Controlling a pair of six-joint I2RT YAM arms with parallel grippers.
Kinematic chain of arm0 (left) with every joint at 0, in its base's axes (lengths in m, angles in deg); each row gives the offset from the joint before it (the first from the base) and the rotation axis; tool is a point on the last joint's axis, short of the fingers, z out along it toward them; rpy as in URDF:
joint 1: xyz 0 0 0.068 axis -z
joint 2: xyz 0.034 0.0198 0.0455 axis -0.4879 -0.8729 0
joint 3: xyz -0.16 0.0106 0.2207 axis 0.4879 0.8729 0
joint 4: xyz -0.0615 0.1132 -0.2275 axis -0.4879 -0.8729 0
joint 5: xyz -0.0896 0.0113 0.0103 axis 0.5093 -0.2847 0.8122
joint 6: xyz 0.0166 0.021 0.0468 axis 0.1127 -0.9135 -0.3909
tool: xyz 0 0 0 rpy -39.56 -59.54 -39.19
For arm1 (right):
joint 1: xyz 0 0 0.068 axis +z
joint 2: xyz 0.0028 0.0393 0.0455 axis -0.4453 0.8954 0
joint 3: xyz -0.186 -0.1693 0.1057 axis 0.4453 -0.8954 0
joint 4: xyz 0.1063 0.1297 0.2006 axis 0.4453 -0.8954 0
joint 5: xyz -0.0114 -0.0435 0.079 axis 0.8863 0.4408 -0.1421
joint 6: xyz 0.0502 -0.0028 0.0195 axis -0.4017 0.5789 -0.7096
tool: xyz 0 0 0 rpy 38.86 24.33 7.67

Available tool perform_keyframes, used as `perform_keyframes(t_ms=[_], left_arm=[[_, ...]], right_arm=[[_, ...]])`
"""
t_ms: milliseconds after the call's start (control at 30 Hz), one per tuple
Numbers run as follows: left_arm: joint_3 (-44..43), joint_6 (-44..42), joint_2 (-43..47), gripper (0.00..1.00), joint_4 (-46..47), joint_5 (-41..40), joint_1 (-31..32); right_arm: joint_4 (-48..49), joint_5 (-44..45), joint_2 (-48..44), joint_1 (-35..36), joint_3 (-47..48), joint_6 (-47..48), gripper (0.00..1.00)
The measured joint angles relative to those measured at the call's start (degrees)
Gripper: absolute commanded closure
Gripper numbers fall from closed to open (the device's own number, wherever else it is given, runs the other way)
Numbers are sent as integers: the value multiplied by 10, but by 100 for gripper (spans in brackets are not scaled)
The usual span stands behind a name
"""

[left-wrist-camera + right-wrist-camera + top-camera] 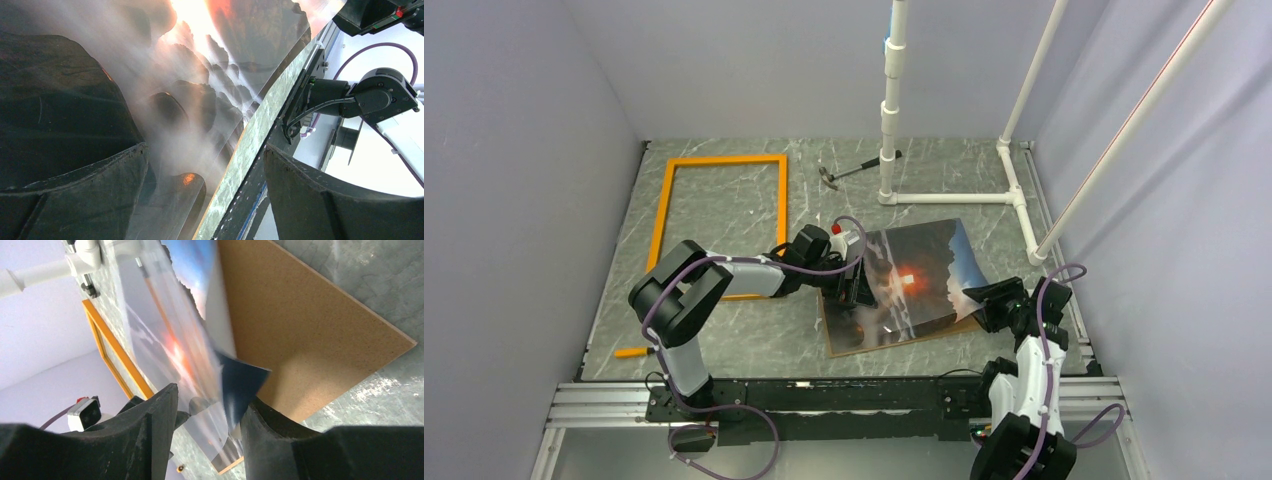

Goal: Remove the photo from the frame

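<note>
The orange frame (pixel 661 215) lies flat at the back left with only bare table inside it; one of its bars (pixel 117 357) also shows in the right wrist view. The photo (pixel 924 265) of dark rocks and sun glow rests on a brown board (pixel 864 340) right of centre. Its right corner is curled up off the board (pixel 300 330). My left gripper (pixel 856 290) hovers open over the photo's left part (pixel 200 75). My right gripper (pixel 212 397) stands open at the raised corner (pixel 240 385), which leans against one finger. A clear gap remains between the jaws.
A hammer (pixel 844 172) lies at the back beside a white pipe stand (pixel 889 120), whose base runs along the right side. A small orange-handled screwdriver (pixel 632 352) lies at the front left. Enclosure walls close in on three sides.
</note>
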Motion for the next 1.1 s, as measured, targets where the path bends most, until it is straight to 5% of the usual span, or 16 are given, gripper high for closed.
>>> perform_keyframes(t_ms=[233, 433, 700, 900, 1100], left_arm=[[-1, 2, -1, 7, 0, 0, 0], [-1, 2, -1, 7, 1, 0, 0], [-1, 2, -1, 7, 1, 0, 0], [-1, 2, -2, 7, 2, 0, 0], [-1, 2, -2, 7, 2, 1, 0]], right_arm=[[0, -3, -6, 3, 0, 2, 52], [1, -2, -5, 5, 0, 24, 71], [-13, 13, -3, 6, -1, 52, 69], [-43, 18, 11, 7, 9, 84, 86], [-53, 18, 30, 7, 10, 103, 85]])
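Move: The photo's near right corner, already lifted off with the clear sheet, stands right at the right hand's open fingers, about 1 cm ahead and 1 cm to the left. The photo's middle lies some 12 cm left, 4 cm ahead and 4 cm lower; the brown board's near right corner is roughly 5 cm right, 3 cm back and 5 cm below. From the left hand the lifted corner lies about 21 cm right and 2 cm back. The right hand first holds almost still at the lifted near right corner while its half-open fingers start to close from either side of the loose layers, then draws back and down about 2 cm each way towards the board's near edge, turning some 5 to 10 degrees counter-clockwise as the fingers go nearly shut and pinch the photo and clear sheet by their near edge. The left hand stays where it is, low over the photo's left part with its fingers still wide open. ##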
